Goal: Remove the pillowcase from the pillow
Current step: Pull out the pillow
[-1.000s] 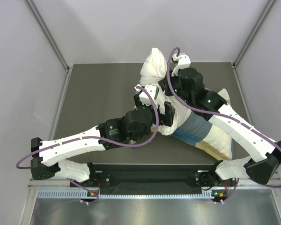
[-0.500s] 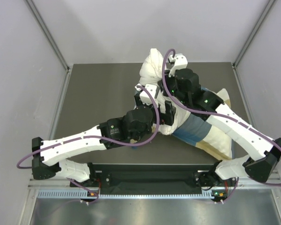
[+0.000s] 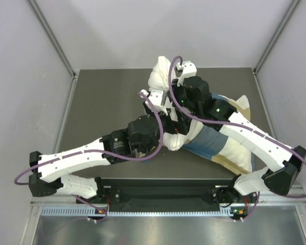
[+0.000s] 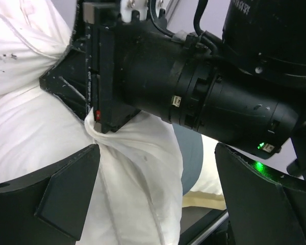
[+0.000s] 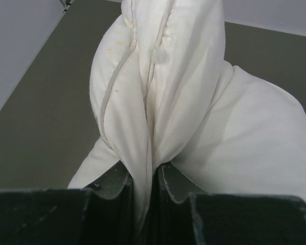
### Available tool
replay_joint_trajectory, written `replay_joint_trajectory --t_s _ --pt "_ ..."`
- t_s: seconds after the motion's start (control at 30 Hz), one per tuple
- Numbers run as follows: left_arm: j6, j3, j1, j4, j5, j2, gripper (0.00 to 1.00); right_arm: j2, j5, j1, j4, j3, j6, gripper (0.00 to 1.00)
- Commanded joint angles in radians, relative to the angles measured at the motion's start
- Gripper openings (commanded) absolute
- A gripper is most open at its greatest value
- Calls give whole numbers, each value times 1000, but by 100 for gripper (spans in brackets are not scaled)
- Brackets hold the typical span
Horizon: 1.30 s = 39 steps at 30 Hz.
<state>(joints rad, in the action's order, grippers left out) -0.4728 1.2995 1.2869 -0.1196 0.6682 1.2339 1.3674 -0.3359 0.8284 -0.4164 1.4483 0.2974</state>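
Observation:
The white pillow (image 3: 160, 76) lies bunched at the middle back of the table, its top end raised. Its near right end sits inside the checked pillowcase (image 3: 210, 143), which shows blue and cream. My right gripper (image 3: 169, 98) is shut on a fold of the pillow (image 5: 163, 92), with the fabric pinched between its fingers (image 5: 117, 189). My left gripper (image 4: 158, 199) stands open astride the pillow (image 4: 127, 189), one finger (image 4: 66, 194) on each side, just below the right gripper (image 4: 104, 76). The pillowcase (image 4: 191, 153) shows behind the pillow there.
The dark grey table (image 3: 102, 112) is boxed in by pale walls at the left, back and right. Both arms cross over the table's middle, close together, and their purple cables loop above the wrists.
My right gripper has barely moved and still holds the pinched pillow. My left arm has risen a little, still open. More of the pillowcase shows behind the right arm.

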Motion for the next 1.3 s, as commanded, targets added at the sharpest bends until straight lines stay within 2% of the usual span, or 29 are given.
replay_joint_trajectory --t_s 0.0,0.13,0.47,0.57,0.87,0.93,0.97,1.07,1.1,1.17,1.2,1.27 --pt "-18 108 5 -73 -19 65 99 1 -45 6 31 72 0 0" --pt "-50 187 6 -219 22 131 99 -1 -52 15 22 84 -4 0" --pt "-104 184 6 -432 188 193 99 -21 -63 20 16 84 -3 0" --pt "-113 181 6 -488 232 266 99 -24 -60 20 8 93 2 0" --pt "-130 146 5 -523 320 395 98 -59 -41 29 -13 112 6 0" --pt "-104 133 0 -514 337 404 91 -70 -38 31 -16 110 9 0" --pt "-95 132 -12 -515 335 417 78 -83 -34 29 -18 109 12 0" --pt "-89 118 -38 -534 315 438 49 -106 -22 31 -16 101 22 0" --pt "-84 110 -53 -535 312 441 27 -120 -17 32 -16 98 20 1" --pt "-78 89 -70 -523 294 437 7 -139 -12 32 -16 96 22 1" --pt "-76 83 -75 -517 288 434 0 -143 -12 34 -15 93 20 2" --pt "-70 64 -92 -497 268 409 0 -155 -11 34 -18 92 17 4"
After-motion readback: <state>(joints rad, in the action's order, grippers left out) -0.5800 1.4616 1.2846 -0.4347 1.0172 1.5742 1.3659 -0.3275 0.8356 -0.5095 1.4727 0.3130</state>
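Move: The stretch of bare white pillow that the open left hand goes for lies about 6 cm ahead, 3 cm to its right and 11 cm below. The right gripper, already clamped on the pillow, is roughly 11 cm ahead and 3 cm right, some 5 cm lower. The blue-and-tan pillowcase spreads about 10 cm back and 28 cm right, far below. From the right hand, the same stretch is some 5 cm back and 6 cm down, straight in line sideways. Left hand sinks about 11 cm, edges forward 5, and pinches the pillow below the right hand's continuing hold. ##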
